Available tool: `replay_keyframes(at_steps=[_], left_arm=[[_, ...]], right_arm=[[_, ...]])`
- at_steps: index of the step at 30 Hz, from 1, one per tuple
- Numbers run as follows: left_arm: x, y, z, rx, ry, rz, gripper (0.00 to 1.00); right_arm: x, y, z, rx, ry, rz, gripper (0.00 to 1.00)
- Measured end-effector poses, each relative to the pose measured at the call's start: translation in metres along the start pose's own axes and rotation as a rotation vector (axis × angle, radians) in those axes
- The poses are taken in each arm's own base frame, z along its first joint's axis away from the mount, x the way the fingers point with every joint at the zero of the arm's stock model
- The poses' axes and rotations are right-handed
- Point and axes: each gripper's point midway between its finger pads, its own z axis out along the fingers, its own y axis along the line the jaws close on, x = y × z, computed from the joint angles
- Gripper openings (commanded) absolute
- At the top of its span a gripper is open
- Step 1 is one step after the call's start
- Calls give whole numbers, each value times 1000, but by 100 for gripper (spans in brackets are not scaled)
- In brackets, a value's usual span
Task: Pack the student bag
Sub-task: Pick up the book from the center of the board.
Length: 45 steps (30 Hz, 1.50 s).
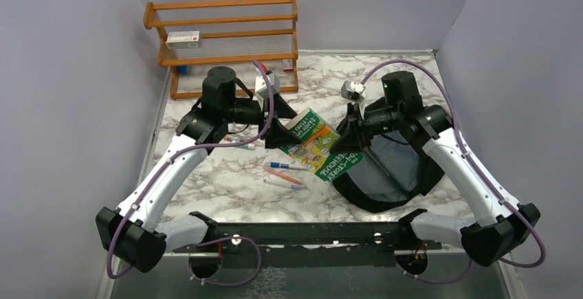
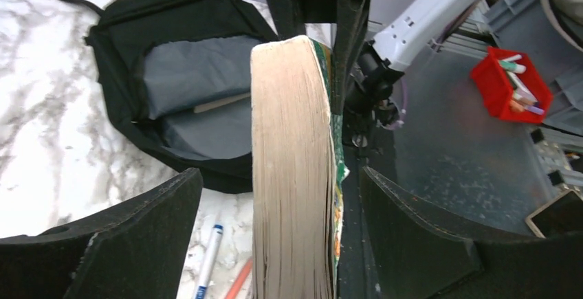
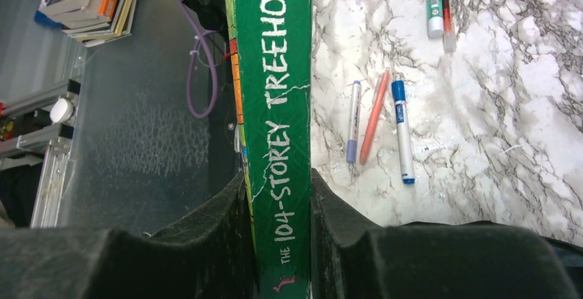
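Observation:
A thick green paperback [image 1: 315,142], "The 104-Storey Treehouse", is held tilted above the table between the two arms. My right gripper [image 3: 278,183] is shut on its green spine [image 3: 278,106], both pads pressed against the covers. Around the pale page edge [image 2: 292,175] my left gripper [image 2: 278,172] stands open, with a gap on each side of the book. The student bag [image 1: 392,175], black with a grey lining, lies unzipped on the table under the right arm. In the left wrist view the bag [image 2: 124,72] shows a tan book edge [image 2: 221,102] inside it.
Three pens [image 1: 283,174] lie on the marble below the book, also pens [image 3: 377,117] in the right wrist view. A glue stick [image 3: 434,10] and a marker lie further left. A wooden rack [image 1: 227,38] stands at the back left. A red bin [image 2: 512,82] sits off the table.

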Motion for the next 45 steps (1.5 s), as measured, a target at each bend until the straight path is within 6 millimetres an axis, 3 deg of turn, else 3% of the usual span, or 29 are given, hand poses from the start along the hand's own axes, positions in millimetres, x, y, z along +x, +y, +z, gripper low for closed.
replay_keyframes(at_steps=[8, 13, 18, 22, 28, 31, 35, 38, 42, 45], left_arm=[[13, -13, 10, 79, 39, -55, 63], [16, -21, 15, 121, 61, -82, 57], [18, -26, 21, 151, 81, -97, 42], [28, -26, 27, 167, 112, -128, 39], [34, -26, 31, 182, 139, -140, 11], [31, -28, 31, 186, 139, -119, 0], [31, -27, 33, 179, 141, -90, 0], [34, -23, 35, 150, 155, -63, 0], [46, -11, 36, 52, 205, -65, 0], [49, 4, 35, -33, 222, -57, 0]], right_arm=[[10, 0, 0, -20, 44, 0, 1], [1, 0, -2, -17, 49, -20, 1], [-3, 1, -3, -20, 54, -31, 1], [4, 2, -1, -33, 80, -10, 1], [6, 4, -1, -31, 109, 5, 2], [3, 4, -3, -21, 111, -1, 16], [3, 3, -4, 5, 115, -3, 45], [3, -2, -6, 60, 97, -17, 60], [7, -18, -15, 231, 59, -23, 71], [4, -20, -33, 373, 10, -50, 77]])
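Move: The book's middle is about 7 cm to the right of the open left gripper, some 5 cm back and 4 cm lower, its near end already between the fingers. The blue marker lies on the table roughly 7 cm ahead of that hand, 32 cm down. From the right gripper, which holds the book by its spine, the middle is about 7 cm left and 2 cm back; the bag lies some 20 cm right of that gripper, 12 cm ahead and 23 cm below. Bring the left gripper about 3 cm back, right and down over the book's end, closing the fingers until they pinch it, while the right gripper keeps its hold. Then open the right fingers and draw that hand off about 4 cm to the right and slightly forward, as the left lowers another 2 cm and comes forward again, wrist rolling some 10 degrees. ##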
